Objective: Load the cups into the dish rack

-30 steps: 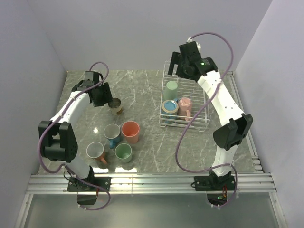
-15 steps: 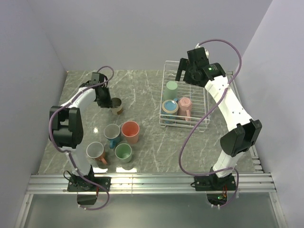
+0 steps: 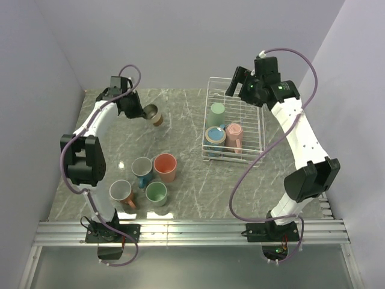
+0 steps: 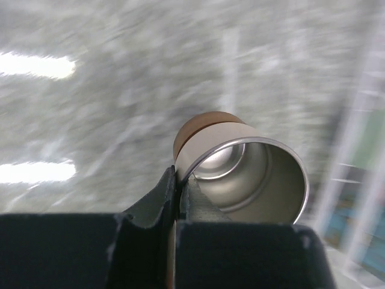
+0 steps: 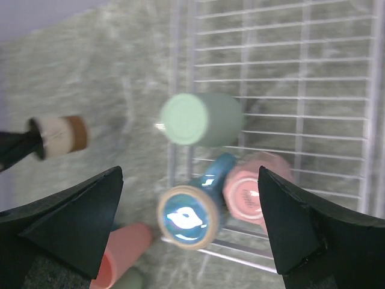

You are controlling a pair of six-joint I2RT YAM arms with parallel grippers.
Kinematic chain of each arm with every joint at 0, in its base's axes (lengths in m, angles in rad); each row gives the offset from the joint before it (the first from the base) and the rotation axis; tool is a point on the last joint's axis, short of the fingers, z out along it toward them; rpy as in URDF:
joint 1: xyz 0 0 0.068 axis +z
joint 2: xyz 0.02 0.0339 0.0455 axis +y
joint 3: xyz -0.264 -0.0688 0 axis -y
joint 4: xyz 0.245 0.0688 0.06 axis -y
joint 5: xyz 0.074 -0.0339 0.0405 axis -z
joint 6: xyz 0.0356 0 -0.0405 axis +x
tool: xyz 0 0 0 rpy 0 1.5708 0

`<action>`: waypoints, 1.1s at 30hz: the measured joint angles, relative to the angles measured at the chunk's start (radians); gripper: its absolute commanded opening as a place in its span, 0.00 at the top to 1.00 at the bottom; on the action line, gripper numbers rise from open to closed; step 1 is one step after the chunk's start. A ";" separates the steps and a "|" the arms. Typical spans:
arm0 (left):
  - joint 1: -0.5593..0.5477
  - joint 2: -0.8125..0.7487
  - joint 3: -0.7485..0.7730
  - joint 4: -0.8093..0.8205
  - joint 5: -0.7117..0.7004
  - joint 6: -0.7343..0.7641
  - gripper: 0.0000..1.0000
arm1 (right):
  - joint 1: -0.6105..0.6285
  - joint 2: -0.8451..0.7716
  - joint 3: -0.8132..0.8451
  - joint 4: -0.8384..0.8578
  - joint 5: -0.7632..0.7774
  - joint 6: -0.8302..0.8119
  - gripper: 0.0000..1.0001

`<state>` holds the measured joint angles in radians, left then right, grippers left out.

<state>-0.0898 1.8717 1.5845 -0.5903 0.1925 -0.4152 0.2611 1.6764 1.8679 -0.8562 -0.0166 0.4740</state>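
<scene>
My left gripper [image 3: 137, 108] [image 4: 178, 180] is shut on the rim of the metallic cup [image 3: 154, 114] [image 4: 252, 174]. It holds the cup tilted on its side above the table at the back left, brown base away from the wrist. The white wire dish rack [image 3: 248, 112] [image 5: 301, 72] stands at the back right. It holds an upturned green cup [image 3: 217, 111] [image 5: 201, 117], a blue cup [image 3: 214, 136] [image 5: 189, 217] and a pink cup [image 3: 234, 132] [image 5: 252, 192]. My right gripper [image 3: 237, 81] [image 5: 190, 171] hangs open and empty over the rack's far end.
Several cups stand grouped at the front left of the marble table: a salmon one [image 3: 165, 167], a grey one [image 3: 142, 167], a green one [image 3: 156, 192] and a grey one with an orange handle [image 3: 121, 191]. Walls close in both sides.
The left gripper has closed on the metallic cup's rim and lifted it off the table, tipping it and carrying it back and right. The right arm has swung right over the rack's far end.
</scene>
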 measured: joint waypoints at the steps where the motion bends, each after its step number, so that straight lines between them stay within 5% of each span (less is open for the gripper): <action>1: 0.002 -0.011 0.005 0.019 0.037 -0.017 1.00 | -0.008 -0.013 -0.006 0.023 -0.050 0.008 0.00; 4: 0.003 -0.058 0.002 0.107 0.167 -0.095 1.00 | -0.031 -0.047 -0.052 0.121 -0.245 0.056 0.00; 11: 0.000 -0.190 -0.163 0.605 0.487 -0.479 1.00 | -0.048 -0.075 -0.319 0.568 -0.669 0.360 0.00; 15: -0.009 -0.192 -0.214 0.937 0.605 -0.736 1.00 | -0.039 -0.055 -0.463 0.917 -0.802 0.639 0.00; 21: -0.040 -0.179 -0.274 1.352 0.681 -1.086 1.00 | -0.002 0.012 -0.460 1.275 -0.876 0.890 0.00; 33: -0.104 -0.172 -0.274 1.509 0.710 -1.249 1.00 | 0.065 0.040 -0.336 1.486 -0.948 0.983 0.00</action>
<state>-0.1936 1.6997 1.3106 0.9188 0.9028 -1.6638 0.3260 1.7164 1.5318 0.6296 -0.9649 1.4574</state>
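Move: The left hand already pinches the metal cup by its rim, the cup's middle about 4 cm to its right and 2 cm below. The open right gripper it goes to is some 38 cm to its right, 4 cm back and 16 cm higher. The red cup is about 18 cm back, 11 cm right and 9 cm below. From the right hand the metal cup is roughly 34 cm left, 5 cm ahead and 17 cm down. In the rack, the green cup is about 5 cm ahead, 7 cm left, the pink mug 3 cm back, straight below sideways, both some 21 cm down. Keeping its pinch on the metal cup's rim, the left hand lifts it about 27 cm and carries it some 15 cm right and a little back, rolling over so that its fingers swing from pointing down to pointing right and offer the cup's base to the other gripper. The right hand leaves the rack to meet it, going left and up about 15 cm each and somewhat back, turning its downward-slanting fingers to point left, still wide open, until they come close around the cup's base without closing. ##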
